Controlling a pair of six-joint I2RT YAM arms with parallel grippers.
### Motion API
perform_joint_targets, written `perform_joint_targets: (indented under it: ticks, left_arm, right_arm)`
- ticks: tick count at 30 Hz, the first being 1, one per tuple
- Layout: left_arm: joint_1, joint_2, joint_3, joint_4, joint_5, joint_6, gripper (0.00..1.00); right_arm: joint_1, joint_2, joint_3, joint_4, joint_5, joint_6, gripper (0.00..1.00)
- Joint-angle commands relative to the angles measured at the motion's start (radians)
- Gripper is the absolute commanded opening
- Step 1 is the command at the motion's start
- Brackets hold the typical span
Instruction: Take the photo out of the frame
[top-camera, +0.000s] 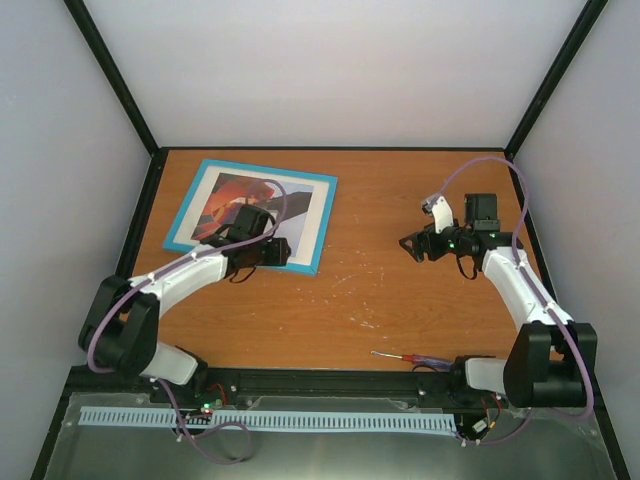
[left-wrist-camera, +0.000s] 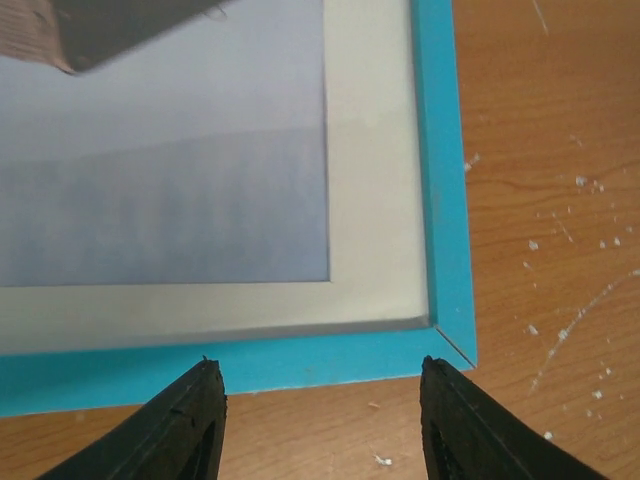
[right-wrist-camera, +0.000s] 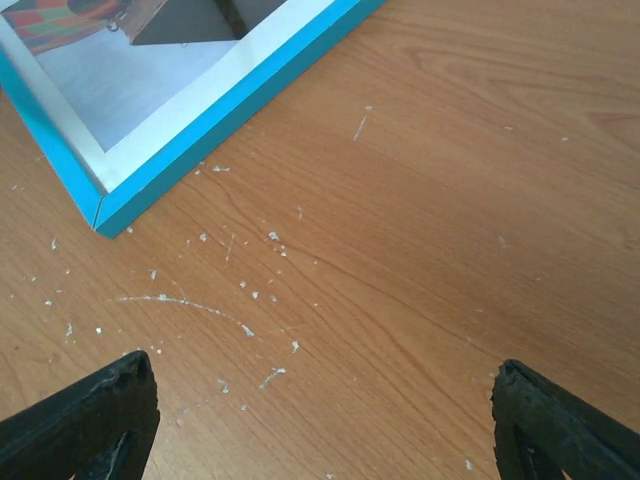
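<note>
The turquoise frame (top-camera: 189, 205) lies face up at the back left of the table, with the photo (top-camera: 232, 195) inside it behind a white mat (left-wrist-camera: 375, 200). In the left wrist view I see the photo's pale sky (left-wrist-camera: 160, 200) and the near right corner of the frame (left-wrist-camera: 440, 200). My left gripper (top-camera: 280, 252) hovers over that corner. It (left-wrist-camera: 322, 385) is open, with its tips just short of the frame's edge and bare wood between them. My right gripper (top-camera: 408, 245) is open wide over bare table (right-wrist-camera: 322, 375), to the right of the frame (right-wrist-camera: 220, 125).
A red-handled screwdriver (top-camera: 410, 357) lies at the table's near edge, by the right arm's base. A white slotted strip (top-camera: 260, 420) runs along the front below the table. Walls close in the table at the back and both sides.
</note>
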Motion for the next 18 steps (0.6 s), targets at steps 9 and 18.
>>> perform_joint_targets:
  ticks: [9, 18]
  left_arm:
    - [-0.045, 0.275, 0.225, 0.051, 0.178, 0.042, 0.58]
    - [-0.061, 0.424, 0.335, 0.064, 0.202, 0.059, 0.58]
  right_arm:
    - [0.04, 0.054, -0.012, 0.01, -0.084, -0.094, 0.87]
    - [0.044, 0.053, -0.02, 0.0, -0.085, -0.116, 0.88]
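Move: The frame's near right corner is the thing aimed at; it lies some 8 cm to the left hand's right, about 1 cm back and roughly 8 cm below it. From that hand the middle of the frame's right rail is about 11 cm ahead, 11 cm right, and the middle of the photo some 15 cm ahead, 9 cm left, both at that same depth. From the right hand the corner lies about level, 23 cm to its left and 15 cm below. The frame's right rail, near the corner, draws the left hand: it slides about 7 cm to its right, then also 4 cm forward, sinking some 3 cm until the open fingers hang over the rail, one on either side, still above it. The wrist turns about 10 degrees clockwise. The open right hand eases 2 cm left and slightly down, turning a little counter-clockwise. ##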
